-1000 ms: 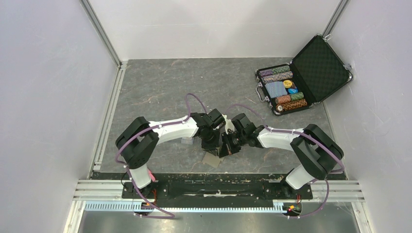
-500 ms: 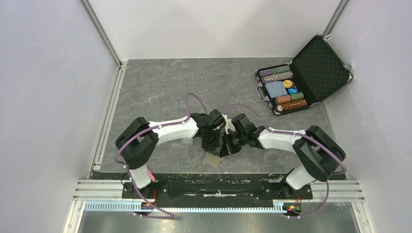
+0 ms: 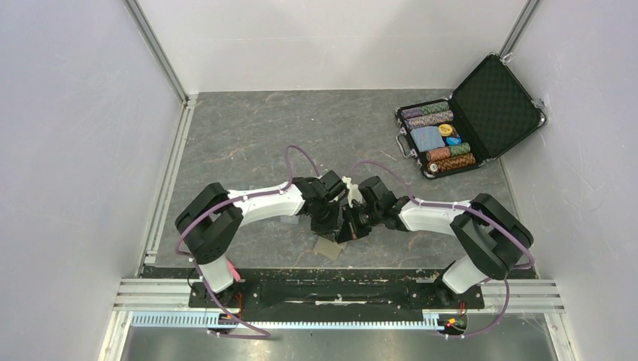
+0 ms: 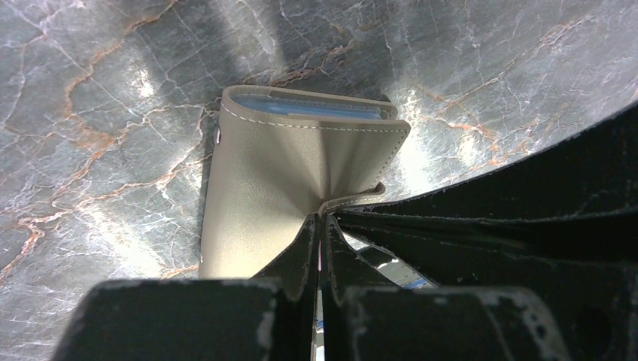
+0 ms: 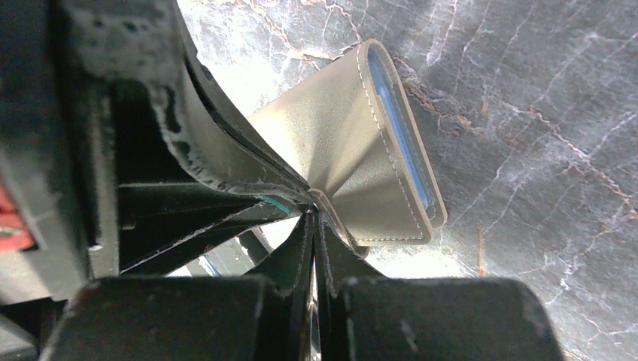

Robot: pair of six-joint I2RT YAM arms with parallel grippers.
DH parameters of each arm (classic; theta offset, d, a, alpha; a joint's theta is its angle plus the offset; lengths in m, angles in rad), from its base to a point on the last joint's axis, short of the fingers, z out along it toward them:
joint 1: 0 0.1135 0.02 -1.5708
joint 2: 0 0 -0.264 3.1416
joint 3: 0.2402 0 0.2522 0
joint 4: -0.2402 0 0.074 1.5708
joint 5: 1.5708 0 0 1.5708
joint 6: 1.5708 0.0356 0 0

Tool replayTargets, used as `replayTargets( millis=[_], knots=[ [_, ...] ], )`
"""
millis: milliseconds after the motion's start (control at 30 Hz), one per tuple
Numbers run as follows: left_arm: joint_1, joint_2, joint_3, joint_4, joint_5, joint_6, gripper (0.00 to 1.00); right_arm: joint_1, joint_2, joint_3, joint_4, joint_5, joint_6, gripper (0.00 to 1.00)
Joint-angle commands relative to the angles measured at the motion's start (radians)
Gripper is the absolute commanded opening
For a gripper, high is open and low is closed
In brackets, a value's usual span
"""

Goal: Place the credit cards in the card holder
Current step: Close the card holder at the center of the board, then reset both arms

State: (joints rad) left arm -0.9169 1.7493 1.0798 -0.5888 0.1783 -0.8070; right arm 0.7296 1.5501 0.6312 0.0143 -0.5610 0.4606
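The card holder (image 3: 328,247) is an olive-tan bifold lying on the marble table near its front edge. Pale blue pockets show along its open edge (image 4: 301,109) (image 5: 399,113). My left gripper (image 3: 329,226) (image 4: 322,224) is shut, its tips pinching a corner of the card holder's flap. My right gripper (image 3: 347,227) (image 5: 314,218) is shut on the same corner from the other side, so the two sets of fingers touch. The credit cards are hidden.
An open black poker-chip case (image 3: 481,113) stands at the back right with chips and a blue deck. A small clear plastic case (image 3: 289,220) lies under my left forearm. White walls and a metal rail (image 3: 169,173) bound the table.
The left arm's elbow has drifted slightly left and towards the front. Both grippers stay shut at the card holder, which has not visibly moved.
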Motion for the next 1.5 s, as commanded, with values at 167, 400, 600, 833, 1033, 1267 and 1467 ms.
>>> replayTargets(
  millis=[167,400,600,833,1033,1267,1467],
  knots=[
    [-0.02,0.065,-0.109,0.009,-0.091,0.054,0.02,0.017,0.07,0.0,-0.013,0.061,-0.028,0.0],
    [-0.021,0.113,-0.111,0.041,-0.076,0.069,0.02,0.03,0.117,0.044,-0.104,0.107,-0.057,0.0],
    [-0.022,-0.063,-0.117,0.113,-0.09,0.062,0.26,0.029,-0.009,0.083,-0.127,0.126,-0.061,0.0],
    [0.01,-0.343,-0.148,0.251,-0.104,0.02,0.82,-0.015,-0.186,0.124,-0.176,0.23,-0.06,0.56],
    [0.154,-0.528,-0.269,0.458,0.031,-0.067,1.0,-0.146,-0.311,0.095,-0.187,0.25,-0.059,0.9],
    [0.373,-0.727,-0.437,0.598,0.087,-0.155,1.0,-0.376,-0.391,0.003,-0.186,0.178,-0.077,0.98],
    [0.517,-0.872,-0.449,0.385,-0.111,-0.023,1.0,-0.523,-0.442,-0.023,-0.193,0.31,-0.114,0.98]
  ],
)
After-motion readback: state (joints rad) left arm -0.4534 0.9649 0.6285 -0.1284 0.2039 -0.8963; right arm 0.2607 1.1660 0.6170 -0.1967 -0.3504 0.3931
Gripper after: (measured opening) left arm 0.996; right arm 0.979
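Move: The card holder lies flat under both hands, its middle about 2 cm left of the left hand, 1 cm back and 1 cm below, with both fingertips at the strap on its right-hand edge. From the right hand, its middle is roughly 3 cm left, 1 cm back and 1 cm below. Two clear card cases lie some 9 cm ahead of the left hand, about 13 cm and 24 cm to its left. Down by barely half a centimetre, both hands keep pressing the strap onto the card holder with nearly shut fingers, then open wide and lift off. The left hand climbs roughly 15 cm, forward and out left over the card cases, its fingers tilting up forward and right; the right sweeps right and forward, rising and finally dipping slightly, turning some 30 degrees clockwise. ##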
